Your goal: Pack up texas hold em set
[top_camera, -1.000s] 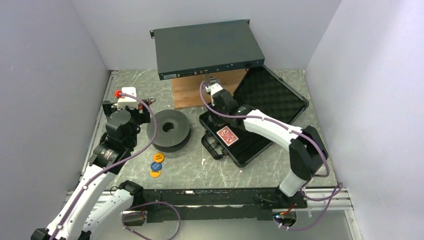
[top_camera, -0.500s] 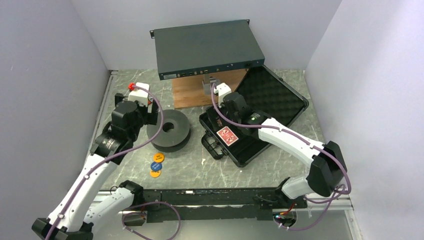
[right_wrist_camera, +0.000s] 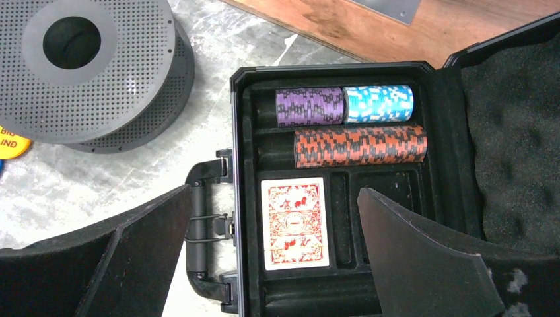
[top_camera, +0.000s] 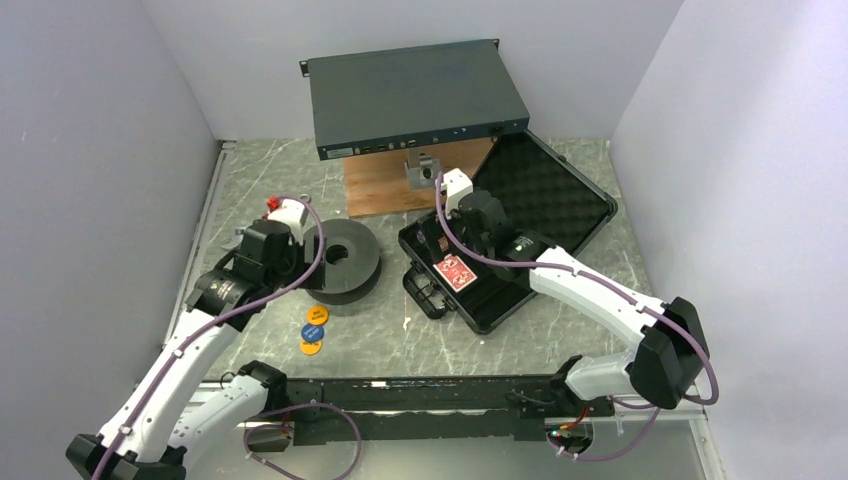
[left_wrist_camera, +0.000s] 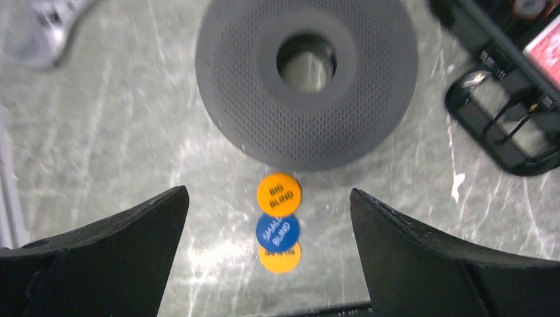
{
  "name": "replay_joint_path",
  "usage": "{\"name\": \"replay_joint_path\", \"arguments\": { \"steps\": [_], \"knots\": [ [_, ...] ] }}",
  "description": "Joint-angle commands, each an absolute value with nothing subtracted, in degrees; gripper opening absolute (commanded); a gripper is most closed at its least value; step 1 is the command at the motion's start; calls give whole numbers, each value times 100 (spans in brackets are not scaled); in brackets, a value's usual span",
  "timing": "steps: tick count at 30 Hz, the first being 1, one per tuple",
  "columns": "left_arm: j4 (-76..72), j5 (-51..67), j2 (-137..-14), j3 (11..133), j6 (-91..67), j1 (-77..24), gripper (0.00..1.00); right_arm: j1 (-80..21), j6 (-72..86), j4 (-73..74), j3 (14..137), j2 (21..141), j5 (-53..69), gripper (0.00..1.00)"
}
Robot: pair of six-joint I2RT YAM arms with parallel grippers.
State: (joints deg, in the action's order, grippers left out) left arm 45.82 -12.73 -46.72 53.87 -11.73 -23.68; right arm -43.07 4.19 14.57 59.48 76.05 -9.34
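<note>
The black case [top_camera: 487, 322] lies open right of centre, its foam-lined lid [top_camera: 545, 190] flat behind it. Inside lie a purple chip stack [right_wrist_camera: 309, 107], a teal one [right_wrist_camera: 378, 104], a longer brown one [right_wrist_camera: 360, 146] and the red-backed card deck [right_wrist_camera: 294, 223]. My right gripper [right_wrist_camera: 275, 190] hovers open above the deck, holding nothing. On the table in front of the spool lie an orange disc [left_wrist_camera: 278, 193], a blue disc [left_wrist_camera: 277, 231] and a yellow disc [left_wrist_camera: 279, 257], overlapping in a row. My left gripper [left_wrist_camera: 267, 191] hangs open above them, empty.
A dark grey round spool [top_camera: 337, 262] sits between the discs and the case handle [top_camera: 425, 295]. A flat teal-grey metal box [top_camera: 415, 95] rests at the back over a wooden board [top_camera: 385, 190] with a small metal bracket [top_camera: 420, 168]. Walls close in both sides.
My right gripper has opened wide and drawn back from the chip slots toward the deck. My left arm has swung right and nearer, over the discs.
</note>
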Motion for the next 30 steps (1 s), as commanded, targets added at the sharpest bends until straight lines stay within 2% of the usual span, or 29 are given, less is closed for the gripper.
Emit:
{"name": "replay_joint_path", "arguments": {
  "steps": [1, 14, 25, 30],
  "knots": [
    [4959, -964, -4529, 4993, -2135, -2338, 99, -4297, 375, 1106, 5844, 7347, -958, 100],
    [5026, -1814, -5267, 4122, -4110, -2338, 99, -4302, 381, 1083, 5768, 7271, -1011, 100],
    [3910, -1165, -5384, 3209, -4027, -2345, 99, -4298, 370, 1071, 5757, 7337, -1026, 100],
    [3663, -1166, -5695, 3134, -4043, -2355, 91, -4299, 368, 1055, 5748, 7355, -1041, 100]
  ]
}}
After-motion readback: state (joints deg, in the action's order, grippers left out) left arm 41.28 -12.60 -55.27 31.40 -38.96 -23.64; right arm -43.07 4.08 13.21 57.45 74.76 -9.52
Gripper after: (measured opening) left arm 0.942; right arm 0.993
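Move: The big blind button lies about 19 cm below the left hand and some 3 cm back, laterally level with it. The small blind button overlaps it, about 4 cm nearer the base and 1 cm left of it. The grey spool's middle is roughly 9 cm ahead and 5 cm right of the hand, 16 cm below; the case handle is about 24 cm right and 2 cm ahead. From the right hand, the big blind button is some 29 cm left, 10 cm back, 18 cm below. Down and somewhat back, the left hand sinks about 16 cm past the near side of the grey spool towards the blind buttons, quickest at the start. On the way its fingers tip some 25 degrees further downward and the hand turns about 20 degrees counter-clockwise; they stay wide open and finish low over the big and small blind buttons. ##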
